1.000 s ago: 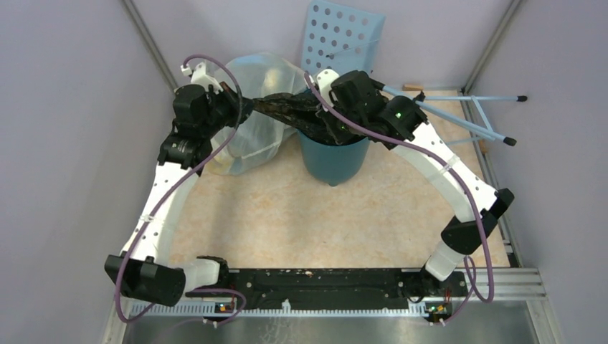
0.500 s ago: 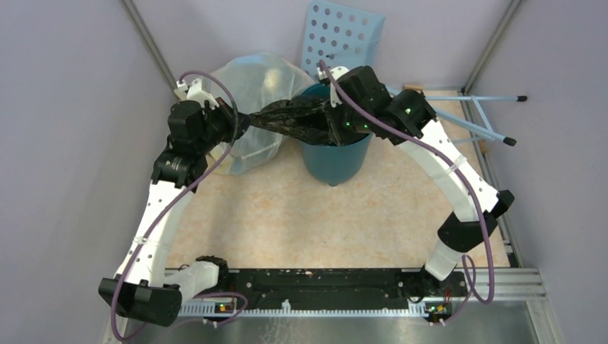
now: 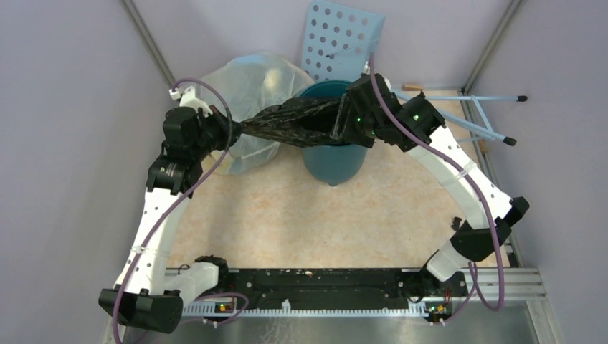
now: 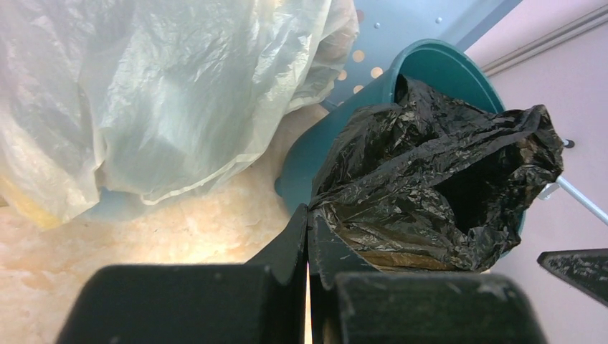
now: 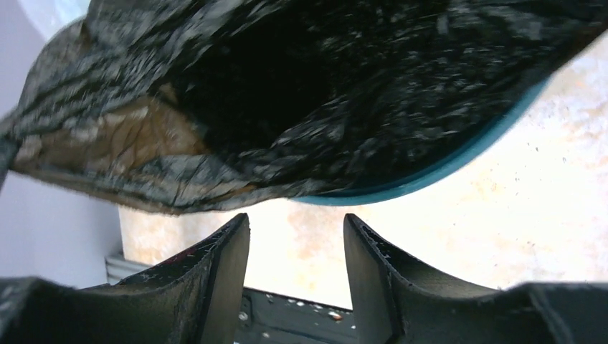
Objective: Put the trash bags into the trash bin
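The black trash bag (image 3: 297, 122) stretches, crinkled, from my left gripper across to the mouth of the teal trash bin (image 3: 333, 163). Its open mouth hangs over the bin's rim (image 4: 437, 61). My left gripper (image 3: 235, 130) is shut on the bag's left edge; in the left wrist view the jaws (image 4: 309, 215) meet with the bag (image 4: 430, 193) pinched at their tips. My right gripper (image 3: 343, 122) is over the bin's right side. In its wrist view it (image 5: 296, 222) stands open, just below the bag (image 5: 323, 107) and the bin rim (image 5: 466, 161), with nothing between its fingers.
A large translucent bulging bag (image 3: 251, 100) sits left of the bin, behind my left gripper. A pale blue panel with round holes (image 3: 344, 39) leans on the back wall. Light blue rods (image 3: 466, 118) lie at the back right. Walls close in on three sides.
My right gripper has opened and let go of the black bag, shifting right over the bin. The left gripper has pulled the bag's edge slightly left, stretching it.
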You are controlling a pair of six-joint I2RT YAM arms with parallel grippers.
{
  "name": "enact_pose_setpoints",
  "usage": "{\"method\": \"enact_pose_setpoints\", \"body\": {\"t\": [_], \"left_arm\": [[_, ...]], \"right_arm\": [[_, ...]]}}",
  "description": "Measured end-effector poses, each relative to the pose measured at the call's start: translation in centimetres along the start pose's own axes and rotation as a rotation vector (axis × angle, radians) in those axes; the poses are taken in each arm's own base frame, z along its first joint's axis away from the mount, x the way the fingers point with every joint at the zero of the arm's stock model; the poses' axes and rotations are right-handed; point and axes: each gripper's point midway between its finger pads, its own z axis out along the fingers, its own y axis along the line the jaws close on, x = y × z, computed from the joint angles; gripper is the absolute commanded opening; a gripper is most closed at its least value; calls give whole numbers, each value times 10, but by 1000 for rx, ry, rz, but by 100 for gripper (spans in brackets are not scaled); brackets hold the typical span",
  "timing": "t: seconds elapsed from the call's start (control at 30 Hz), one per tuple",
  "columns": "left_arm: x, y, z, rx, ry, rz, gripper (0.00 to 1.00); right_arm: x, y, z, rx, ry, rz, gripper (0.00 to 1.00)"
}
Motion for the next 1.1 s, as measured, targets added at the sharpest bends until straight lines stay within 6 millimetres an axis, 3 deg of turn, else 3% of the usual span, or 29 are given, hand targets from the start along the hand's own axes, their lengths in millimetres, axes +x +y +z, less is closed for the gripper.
{"method": "enact_pose_setpoints", "body": {"t": [0.17,0.33,0.57,0.73,0.97,1.0,1.07,1.1], "left_arm": [[0,5,-4,-15,-5,6,0],[4,7,-8,-17,-7,6,0],[10,12,-8,-27,8,6,0],[11,12,-8,-28,9,7,0],[11,13,-8,-28,9,15,0],[11,13,-8,-28,9,17,0],[11,13,-8,-28,9,20,0],[11,13,-8,-28,9,21,0]], "right_arm": [[-11,-21,4,102,-36,201,44],[-13,-31,4,157,-57,307,44],[-15,-34,12,188,-67,361,43],[-14,-35,25,206,-62,370,34],[-15,-41,37,226,-55,381,33],[-15,-42,39,229,-53,382,27],[-13,-44,42,233,-48,381,3],[-11,-45,44,238,-43,382,0]]}}
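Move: The right hand, open, goes for the right edge of the black trash bag's mouth, about 4 cm ahead, 3 cm to its right and some 4 cm below. The trash bin's middle lies about 10 cm ahead of it and 22 cm down. The left hand already grips the bag's other end; from it that right edge lies level, about 22 cm to the right and 4 cm lower, while the clear bag is roughly 13 cm ahead, straight out and 22 cm below. The right fingers come down onto the right edge of the black bag's mouth and begin to close on it: the hand first swings about 3 cm right while turning some 25 degrees clockwise, then reaches forward and sinks about 4 cm each way, narrowing from half open. The left hand keeps its pinch on the other end, easing slightly down and back, then holding. ##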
